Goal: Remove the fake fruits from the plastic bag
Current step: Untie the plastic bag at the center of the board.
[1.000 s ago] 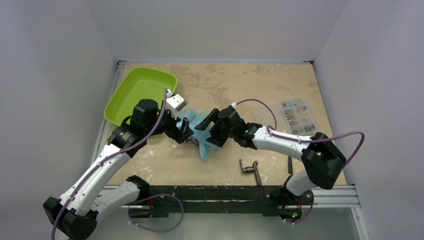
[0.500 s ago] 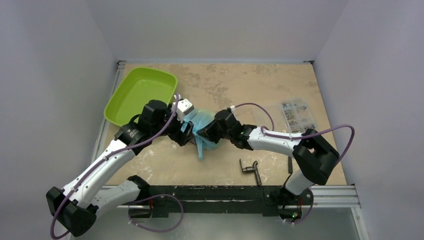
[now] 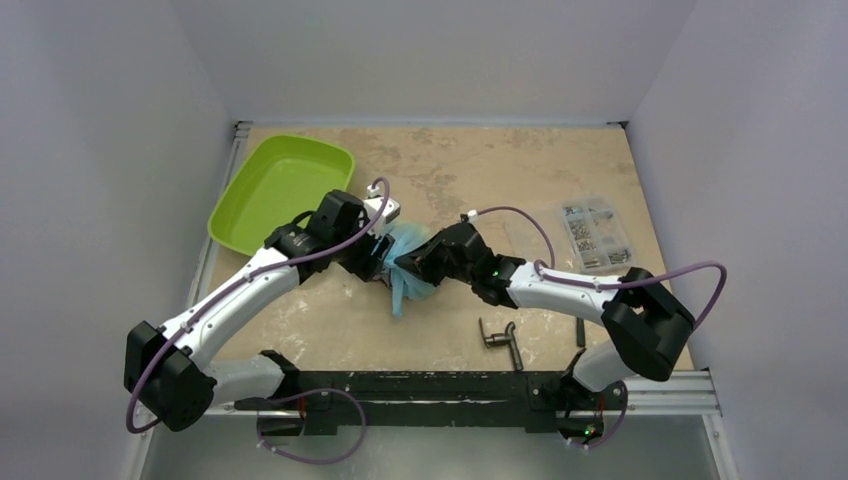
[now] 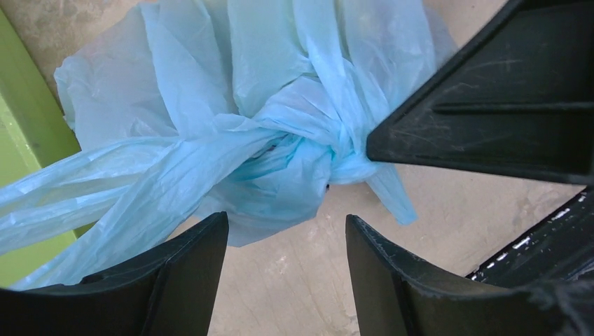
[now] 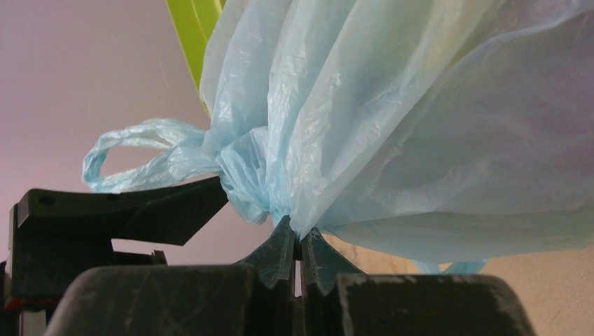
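The light-blue plastic bag (image 3: 405,268) hangs bunched between both grippers at the table's middle. Its neck is twisted into a knot (image 4: 308,129). My right gripper (image 5: 298,234) is shut on the bag (image 5: 392,119) at the gathered neck and holds it up. My left gripper (image 4: 286,231) is open and empty, its jaws just below the knot, with the bag's handles (image 4: 105,189) lying over the left finger. The right gripper's fingers (image 4: 490,105) show dark at the right of the left wrist view. No fake fruits show; the bag hides whatever is inside.
A lime-green tray (image 3: 280,190) sits at the back left, close behind the left gripper. A clear parts box (image 3: 595,235) stands at the right. Dark metal tools (image 3: 500,340) lie near the front edge.
The left arm has swung right and forward, bringing its gripper up against the bag. The right gripper has drawn the bag into a tighter bunch and stayed shut on it.
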Controlling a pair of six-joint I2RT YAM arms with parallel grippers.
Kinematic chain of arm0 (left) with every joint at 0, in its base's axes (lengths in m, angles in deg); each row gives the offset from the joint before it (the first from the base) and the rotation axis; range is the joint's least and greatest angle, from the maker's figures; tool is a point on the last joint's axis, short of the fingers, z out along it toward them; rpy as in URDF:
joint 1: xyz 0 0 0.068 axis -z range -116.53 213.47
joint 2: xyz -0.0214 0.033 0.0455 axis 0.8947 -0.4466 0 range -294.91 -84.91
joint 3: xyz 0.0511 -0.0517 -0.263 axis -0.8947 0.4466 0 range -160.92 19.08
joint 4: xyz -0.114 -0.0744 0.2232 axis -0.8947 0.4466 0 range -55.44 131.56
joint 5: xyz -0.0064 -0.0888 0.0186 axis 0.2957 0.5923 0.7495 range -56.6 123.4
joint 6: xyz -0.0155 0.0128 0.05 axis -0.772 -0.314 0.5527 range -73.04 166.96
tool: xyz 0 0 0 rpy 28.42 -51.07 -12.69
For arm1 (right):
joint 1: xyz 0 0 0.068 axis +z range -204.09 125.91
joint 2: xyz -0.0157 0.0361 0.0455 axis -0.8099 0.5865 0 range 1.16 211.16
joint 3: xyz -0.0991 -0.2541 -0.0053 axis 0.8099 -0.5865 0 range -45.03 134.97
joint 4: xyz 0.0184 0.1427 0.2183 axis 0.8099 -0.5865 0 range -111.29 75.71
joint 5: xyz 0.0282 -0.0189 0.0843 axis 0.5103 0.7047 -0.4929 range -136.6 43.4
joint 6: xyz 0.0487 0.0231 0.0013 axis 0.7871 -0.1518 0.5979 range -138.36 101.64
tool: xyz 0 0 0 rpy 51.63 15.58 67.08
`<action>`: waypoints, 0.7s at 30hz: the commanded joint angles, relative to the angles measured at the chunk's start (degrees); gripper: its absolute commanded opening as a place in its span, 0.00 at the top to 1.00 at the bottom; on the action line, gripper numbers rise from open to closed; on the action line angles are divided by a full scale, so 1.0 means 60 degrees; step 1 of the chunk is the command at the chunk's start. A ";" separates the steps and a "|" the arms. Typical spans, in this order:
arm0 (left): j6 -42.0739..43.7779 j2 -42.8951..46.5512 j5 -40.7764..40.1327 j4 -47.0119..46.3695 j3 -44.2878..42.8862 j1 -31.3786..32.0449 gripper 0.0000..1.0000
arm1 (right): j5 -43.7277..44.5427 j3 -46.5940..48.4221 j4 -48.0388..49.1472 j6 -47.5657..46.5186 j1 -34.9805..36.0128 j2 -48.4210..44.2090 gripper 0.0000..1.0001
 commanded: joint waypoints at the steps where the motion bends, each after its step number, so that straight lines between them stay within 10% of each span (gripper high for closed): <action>1: -0.0035 -0.0453 -0.0627 0.0030 -0.0639 0.0061 0.38 | -0.0216 -0.0064 0.0525 -0.0084 -0.0017 -0.0387 1.00; 5: -0.0090 -0.0783 -0.1399 0.0132 -0.0893 0.0059 0.53 | -0.0192 -0.0105 0.0445 -0.0218 -0.0015 -0.0527 1.00; 9: -0.0544 -0.1009 -0.3048 0.0620 -0.1161 0.0010 1.00 | -0.0198 -0.0340 0.0241 -0.0338 -0.0208 -0.0815 1.00; 15: -0.0613 0.0014 -0.1136 -0.0152 -0.0431 -0.0586 1.00 | -0.0276 -0.1489 0.0698 -0.4115 -0.2732 -0.1823 1.00; 21: -0.0440 0.0218 0.0866 -0.0154 -0.0339 -0.0589 1.00 | -0.1248 -0.0763 -0.0618 -0.8797 -0.2788 -0.2551 1.00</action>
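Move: The gathered handle that my open left fingers go for lies about 2 cm ahead of them, 1 cm to the left and just below. The knot is some 2 cm ahead of that hand and 3 cm to its right, the bag's body 6 cm to its right and 6 cm lower. The green bin stands roughly 19 cm ahead and 25 cm left. My shut right fingers hold film, with the knot 2 cm left, 1 cm ahead and slightly above. I ease my left hand about 3 cm forward and left into the gathered plastic and shut its fingers on it, then lift it a couple of centimetres. My right hand keeps its pinch on the film by the knot, waits until the left has closed, then yanks away to the right by about 12 cm and forward about 5 cm, rolling some 25 degrees. ##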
